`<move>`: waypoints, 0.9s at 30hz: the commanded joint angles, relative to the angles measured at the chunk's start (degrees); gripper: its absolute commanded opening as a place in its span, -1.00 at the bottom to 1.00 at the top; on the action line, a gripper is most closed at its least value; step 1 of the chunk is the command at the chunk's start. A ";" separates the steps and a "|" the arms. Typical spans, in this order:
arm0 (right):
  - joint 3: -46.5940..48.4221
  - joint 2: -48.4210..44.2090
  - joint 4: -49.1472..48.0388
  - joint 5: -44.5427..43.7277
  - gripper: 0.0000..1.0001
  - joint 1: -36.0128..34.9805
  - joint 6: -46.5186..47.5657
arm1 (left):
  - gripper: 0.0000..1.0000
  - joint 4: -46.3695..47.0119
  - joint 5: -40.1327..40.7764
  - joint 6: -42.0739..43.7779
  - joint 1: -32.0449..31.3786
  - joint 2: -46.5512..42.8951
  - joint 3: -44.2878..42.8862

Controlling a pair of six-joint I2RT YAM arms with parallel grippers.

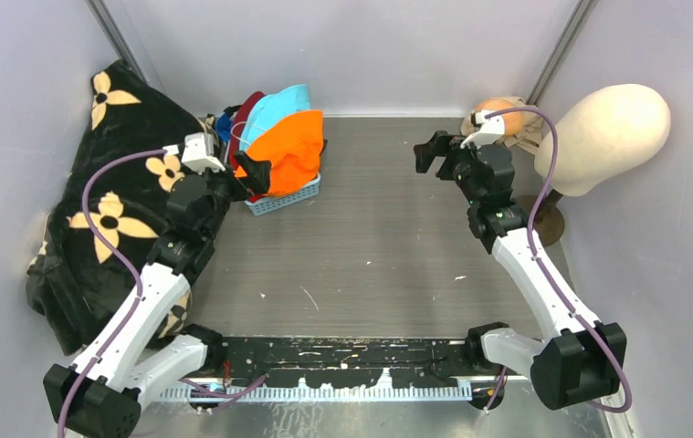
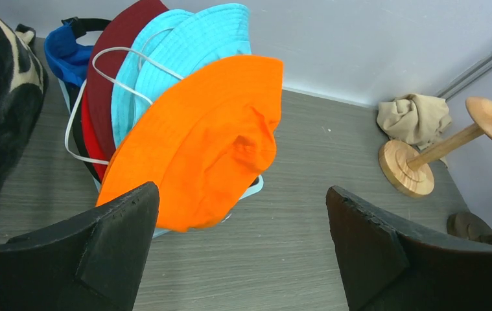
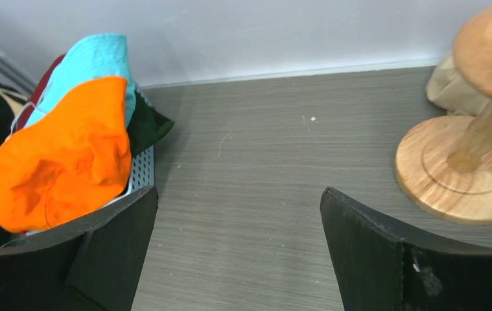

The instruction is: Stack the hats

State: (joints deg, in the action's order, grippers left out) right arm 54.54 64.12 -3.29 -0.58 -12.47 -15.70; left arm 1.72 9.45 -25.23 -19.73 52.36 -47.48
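Note:
Several hats stand bunched on edge in a light blue basket [image 1: 288,196] at the back left. The orange bucket hat [image 1: 292,146] [image 2: 198,142] [image 3: 61,155] is in front. Behind it are the teal one [image 2: 178,52] [image 3: 97,61], the red one [image 2: 110,65] and a blue cap [image 2: 68,52]. A dark green cap [image 3: 146,126] peeks out at the basket's side. My left gripper [image 1: 253,172] [image 2: 243,194] hovers open just before the orange hat, holding nothing. My right gripper [image 1: 432,151] [image 3: 238,194] stands open over bare table at the back right.
A black blanket with cream flowers [image 1: 105,201] fills the left side. A cream head form [image 1: 612,123] stands at the right wall. A wooden stand [image 2: 437,146] [image 3: 473,162] and a beige rag [image 2: 415,116] [image 3: 450,87] sit in the back right corner.

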 commanded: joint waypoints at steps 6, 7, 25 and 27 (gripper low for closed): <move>2.20 8.35 -0.46 10.66 1.00 0.61 -0.66 | 0.99 4.38 -2.33 4.23 0.13 -1.39 1.19; 1.59 8.88 -0.79 9.71 1.00 0.60 -1.03 | 0.99 3.32 -3.42 4.77 0.13 -0.15 0.17; 1.24 5.05 0.77 7.34 1.00 0.68 1.09 | 0.15 -4.07 -3.52 11.23 0.06 28.67 -13.57; 1.21 4.90 1.00 7.74 1.00 0.64 1.11 | 0.15 -3.00 -2.91 12.11 0.08 29.24 -13.37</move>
State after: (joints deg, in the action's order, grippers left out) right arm 54.00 71.48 -1.13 6.72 -11.97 -15.40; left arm -4.58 5.30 -16.01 -19.73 81.56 -57.84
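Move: The orange hat, uppermost in the basket, lies about 12 cm ahead of the left gripper, 7 cm to its right and some 16 cm below. Beyond the orange hat, the turquoise hat stands roughly 6 cm farther out; the dark red hat is about 5 cm farther out and 5 cm to the left of it. From the right gripper the orange hat is about 6 cm ahead, 31 cm to the left and 15 cm lower. Bring the left gripper down some 13 cm and forward about 7 towards the near edge of the orange hat, tipping the fingers down roughly 20 degrees and rolling the hand's left side up, while closing from wide open to a little over half. Meanwhile dip the right gripper about 8 cm, slightly leftward, then ease it up a little, fingers wide open. ##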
